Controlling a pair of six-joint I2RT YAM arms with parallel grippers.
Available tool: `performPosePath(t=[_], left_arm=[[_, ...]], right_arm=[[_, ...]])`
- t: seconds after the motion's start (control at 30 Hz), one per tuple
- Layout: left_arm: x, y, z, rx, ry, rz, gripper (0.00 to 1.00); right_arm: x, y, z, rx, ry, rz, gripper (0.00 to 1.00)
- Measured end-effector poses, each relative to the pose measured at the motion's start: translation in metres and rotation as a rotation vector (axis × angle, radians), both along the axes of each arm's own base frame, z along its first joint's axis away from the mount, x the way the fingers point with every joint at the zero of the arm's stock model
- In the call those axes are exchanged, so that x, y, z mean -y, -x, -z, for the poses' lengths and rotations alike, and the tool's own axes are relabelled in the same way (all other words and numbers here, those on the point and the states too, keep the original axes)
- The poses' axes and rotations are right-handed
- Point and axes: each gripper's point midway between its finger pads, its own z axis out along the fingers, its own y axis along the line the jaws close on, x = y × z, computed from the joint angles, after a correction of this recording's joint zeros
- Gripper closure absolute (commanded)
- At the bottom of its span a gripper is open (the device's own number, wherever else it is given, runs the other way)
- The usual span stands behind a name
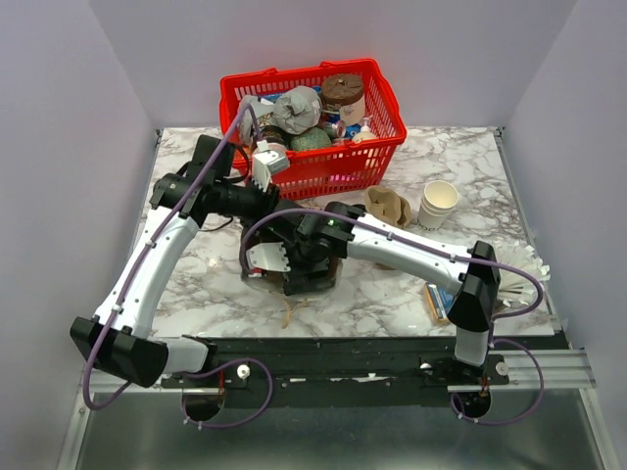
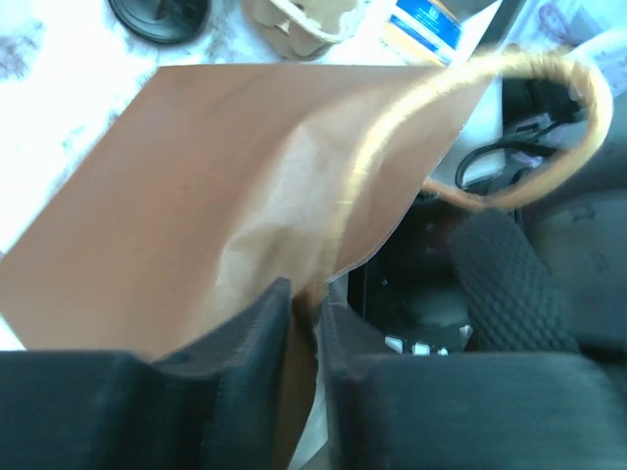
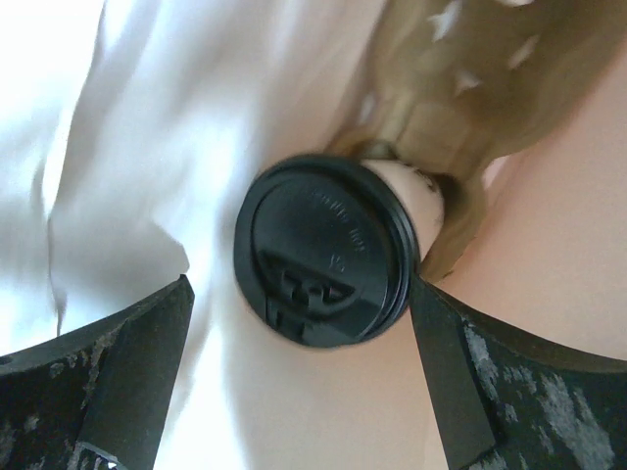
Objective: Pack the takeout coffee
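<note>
The takeout coffee [image 3: 323, 250], a white cup under a black dome lid, lies inside the brown paper bag [image 2: 225, 196], seen lid-on in the right wrist view. My right gripper [image 3: 302, 284] reaches into the bag and stands wide open around the lid. Its right finger [image 3: 446, 372] is almost at the lid's rim and the left finger is well apart. My left gripper [image 2: 307, 294] is at the bag's top edge, its jaws a narrow gap apart with the paper passing between them. The bag's twisted paper handle [image 2: 549, 117] loops above. In the top view both grippers meet over the bag [image 1: 294, 284].
A red basket [image 1: 382, 147] full of groceries stands at the back. A stack of lidless paper cups [image 1: 438, 204] and a cardboard cup carrier [image 1: 389, 206] sit to the right. A loose black lid [image 2: 157, 15] lies beyond the bag. A blue-and-white packet [image 1: 438, 302] lies near the right arm's base.
</note>
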Motion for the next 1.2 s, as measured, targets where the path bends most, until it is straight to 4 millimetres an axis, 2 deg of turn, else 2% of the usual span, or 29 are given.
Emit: performPosePath(t=[0.13, 0.23, 0.4, 0.73, 0.93, 1.1, 1.2], left_arm=[[0.0, -0.017, -0.001, 0.004, -0.003, -0.016, 0.4], [-0.004, -0.031, 0.007, -0.001, -0.05, -0.046, 0.32], [-0.004, -0.054, 0.008, -0.008, -0.055, -0.074, 0.19], [-0.011, -0.096, -0.011, 0.04, 0.014, -0.19, 0.11], [-0.02, -0.121, -0.04, 0.114, 0.118, -0.274, 0.1], [-0.03, -0.132, -0.059, 0.174, 0.159, -0.327, 0.1], [-0.037, -0.138, -0.069, 0.212, 0.176, -0.353, 0.09]], right_arm=[[-0.001, -0.005, 0.001, -0.019, -0.02, 0.018, 0.0], [-0.002, -0.018, -0.008, -0.012, -0.057, 0.036, 0.0], [0.001, -0.033, -0.009, -0.014, -0.072, 0.053, 0.0], [-0.006, -0.066, -0.019, 0.002, -0.151, 0.076, 0.0], [-0.012, -0.089, -0.041, 0.028, -0.247, 0.08, 0.0], [-0.013, -0.104, -0.047, 0.022, -0.313, 0.091, 0.0], [-0.007, -0.115, -0.049, 0.003, -0.345, 0.125, 0.0]])
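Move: Down inside the paper bag, the right hand has the bag's middle about 3 cm to its left and 5 cm below it, with the packed cup's lid some 6 cm below, 1 ahead and 2 left. The loose black lid is about 12 cm ahead and 8 right, the spare carrier level with that but 7 cm farther right, the red basket roughly 30 cm ahead and 2 left. From the left hand, at the rim, the bag's middle is level ahead, 4 cm right and 16 down. Shoving the bag forward from inside with fingers still wide open, the right hand goes about 11 cm towards the basket and rises 5, its fingertips swinging some 20 degrees to the left. The left hand spreads its fingers and comes free of the rim, running forward nearly level, then lifting and drifting left towards the basket, about 14 cm forward in all, turning counter-clockwise with its fingertips tilting up. ##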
